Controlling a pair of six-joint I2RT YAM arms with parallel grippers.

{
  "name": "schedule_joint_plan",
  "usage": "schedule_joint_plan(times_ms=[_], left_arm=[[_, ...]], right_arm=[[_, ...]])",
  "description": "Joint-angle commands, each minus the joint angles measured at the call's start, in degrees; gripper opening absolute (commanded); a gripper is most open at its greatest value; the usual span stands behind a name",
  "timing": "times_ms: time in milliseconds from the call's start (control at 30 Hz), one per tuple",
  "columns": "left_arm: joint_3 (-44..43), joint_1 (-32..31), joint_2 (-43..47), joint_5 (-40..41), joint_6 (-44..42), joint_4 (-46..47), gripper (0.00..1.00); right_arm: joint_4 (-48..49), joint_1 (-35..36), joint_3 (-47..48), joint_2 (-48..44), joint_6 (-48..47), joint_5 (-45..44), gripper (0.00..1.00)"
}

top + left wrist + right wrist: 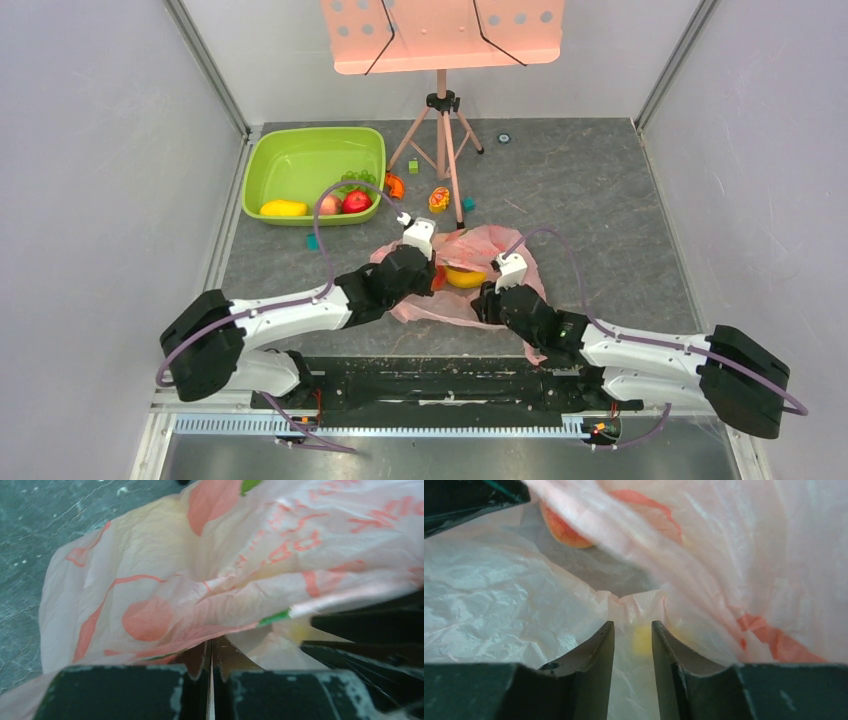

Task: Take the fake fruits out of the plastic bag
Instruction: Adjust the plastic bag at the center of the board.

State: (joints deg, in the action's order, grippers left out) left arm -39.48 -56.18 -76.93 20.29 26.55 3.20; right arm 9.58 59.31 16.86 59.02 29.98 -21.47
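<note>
The pink plastic bag [500, 250] lies crumpled on the table's middle, between both arms. A yellow fake fruit [465, 277] shows at its mouth. My left gripper [428, 262] pinches the bag's left edge; in the left wrist view its jaws [212, 647] are shut on the printed plastic bag [200, 580]. My right gripper [490, 292] sits at the bag's near right edge. In the right wrist view its jaws [633, 630] stand a little apart, with film and a yellow patch [642, 639] showing in the gap. An orange-pink fruit [566, 532] lies deeper inside.
A lime-green basin [300, 150] at the back left holds a yellow mango [283, 208], a peach [330, 205], a red apple [356, 202] and green grapes [355, 180]. A music stand's tripod [442, 130] stands behind the bag, with small cubes and toys [438, 198] around it.
</note>
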Motion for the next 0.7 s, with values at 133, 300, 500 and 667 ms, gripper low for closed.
schedule_joint_plan(times_ms=[133,300,500,667], left_arm=[[1.1,-4.7,9.0,-4.0,0.4,1.6,0.02],[5.5,-9.0,12.0,-2.2,3.9,1.3,0.02],[11.1,-12.7,9.8,2.1,8.9,2.3,0.02],[13.3,-14.2,8.2,5.3,11.0,2.5,0.02]], right_arm=[[6.5,0.2,1.4,-1.7,-4.1,2.8,0.33],[10.6,0.5,-0.5,0.3,-7.3,8.1,0.14],[12.6,2.4,-2.3,4.6,-8.0,5.9,0.01],[10.7,3.4,-1.2,6.0,-7.3,3.0,0.00]])
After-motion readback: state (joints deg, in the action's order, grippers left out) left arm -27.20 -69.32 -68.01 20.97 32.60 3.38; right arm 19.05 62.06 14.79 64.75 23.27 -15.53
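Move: Spread under both hands, the plastic bag has its middle about 3 cm right of the left hand, 1 cm back and 7 cm down; its near edge is 8 cm back and 5 cm right. From the right hand, the bag's middle is some 4 cm ahead, 5 cm left and 3 cm down, its near edge about 4 cm back and 3 cm left. The yellow fruit inside lies roughly 6 cm ahead of the right hand and 3 cm left. Drawing back about 9 cm with shut fingers, the left hand first rises about 4 cm out of the bag's mouth, then sinks about 8 cm onto the near layer, turning some 10 degrees clockwise. Closing its part-open fingers over that layer, the right hand rises and shifts left 2–3 cm, then eases back and down, turning counter-clockwise. ##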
